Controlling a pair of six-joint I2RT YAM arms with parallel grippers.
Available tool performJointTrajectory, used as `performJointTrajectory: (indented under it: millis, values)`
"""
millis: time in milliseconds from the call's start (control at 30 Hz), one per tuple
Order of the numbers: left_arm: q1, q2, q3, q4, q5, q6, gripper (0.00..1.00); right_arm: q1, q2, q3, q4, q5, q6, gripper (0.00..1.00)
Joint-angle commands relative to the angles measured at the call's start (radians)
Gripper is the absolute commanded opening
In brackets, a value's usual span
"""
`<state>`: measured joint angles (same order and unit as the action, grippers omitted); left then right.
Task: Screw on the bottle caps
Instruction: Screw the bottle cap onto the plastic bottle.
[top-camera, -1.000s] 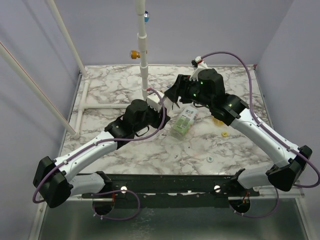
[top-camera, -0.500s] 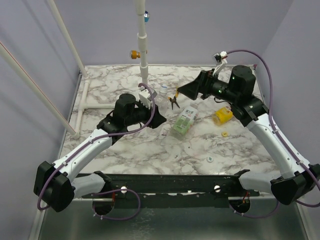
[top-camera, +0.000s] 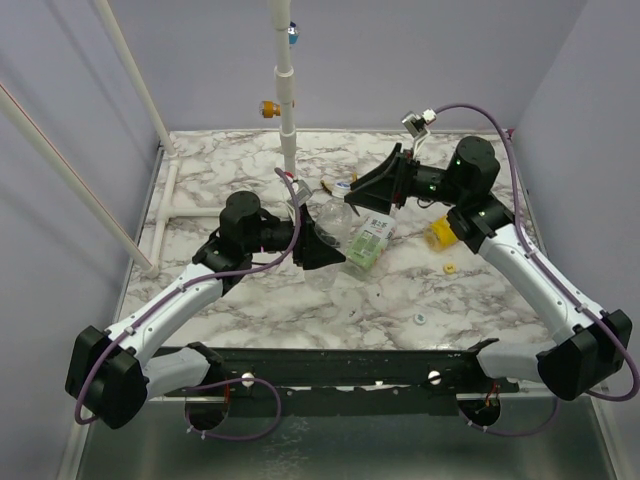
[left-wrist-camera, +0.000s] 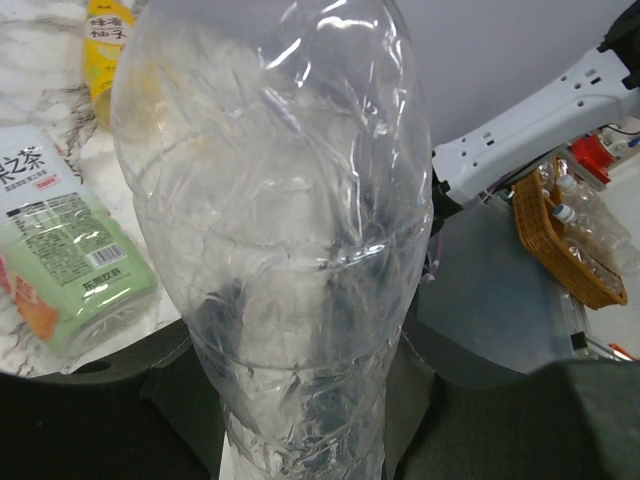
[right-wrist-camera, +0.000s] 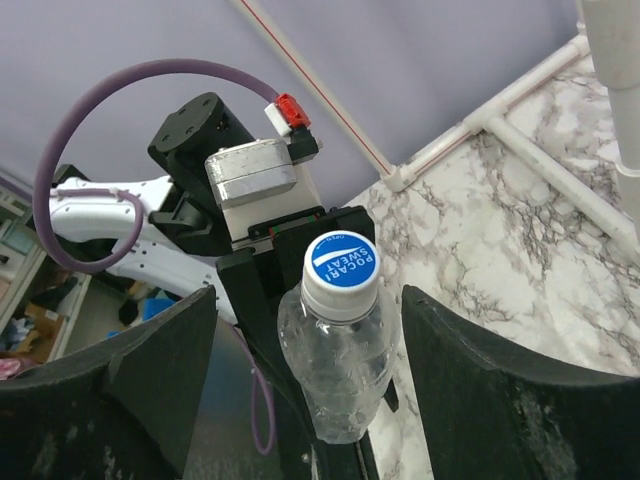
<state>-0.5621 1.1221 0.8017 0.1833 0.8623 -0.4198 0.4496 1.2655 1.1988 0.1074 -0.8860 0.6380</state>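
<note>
My left gripper (top-camera: 318, 240) is shut on the lower part of a clear crumpled unlabelled bottle (top-camera: 326, 213), held tilted above the table. This bottle (left-wrist-camera: 280, 200) fills the left wrist view. A blue-topped white cap (right-wrist-camera: 341, 270) sits on its neck. My right gripper (top-camera: 378, 190) is open, its fingers (right-wrist-camera: 150, 390) standing on either side of the cap without touching it. The green-and-white labelled bottle (top-camera: 368, 240) lies on the table beside the yellow bottle (top-camera: 445, 232). A yellow cap (top-camera: 450, 268) and a whitish cap (top-camera: 420, 319) lie loose at the front right.
A white pipe post (top-camera: 287, 120) rises at the back centre, with a white pipe frame (top-camera: 200, 212) along the left of the marble table (top-camera: 250, 300). A wicker basket (left-wrist-camera: 565, 240) of bottles stands off the table.
My right gripper opened, drew back to the right, then swung in again toward the cap. My left arm carried the clear bottle to the front and lifted it a little.
</note>
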Motion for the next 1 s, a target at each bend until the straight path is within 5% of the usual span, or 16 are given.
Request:
performJointTrajectory:
  millis: [0, 400, 733, 967]
  values:
    - [0.007, 0.007, -0.013, 0.118, 0.095, -0.068, 0.0, -0.002, 0.017, -0.024, 0.122, -0.055, 0.067, 0.76]
    - [0.007, 0.031, -0.015, 0.139, 0.131, -0.093, 0.0, -0.001, 0.024, -0.039, 0.143, -0.024, 0.093, 0.59]
    - [0.007, 0.047, -0.01, 0.121, 0.112, -0.087, 0.0, 0.0, 0.03, -0.021, 0.055, 0.032, 0.062, 0.27]
    - [0.005, 0.03, 0.025, -0.059, -0.187, 0.056, 0.0, 0.072, 0.006, 0.066, -0.282, 0.373, -0.027, 0.08]
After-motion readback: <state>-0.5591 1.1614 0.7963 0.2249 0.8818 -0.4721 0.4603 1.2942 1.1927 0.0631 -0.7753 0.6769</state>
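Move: The blue-and-white bottle cap sits between the right hand's open fingers, about 1 cm ahead of their midpoint and 1 cm below. From the right hand, the plastic bottle's middle is some 5 cm back, 3 cm left and 11 cm down; the green bottle lies on the table about 11 cm ahead, 6 cm right and 35 cm below. From the left hand, the cap is roughly 6 cm ahead, 4 cm right and 10 cm up. Nearly in place, the right hand closes its wide-open fingers until they shut on the cap. Only then does it go about 2 cm forward and 2 cm down, its wrist starting to swing clockwise and tip, some 5 degrees. The left hand keeps its grip on the bottle, easing about 1 cm back and up, then forward and down again. ##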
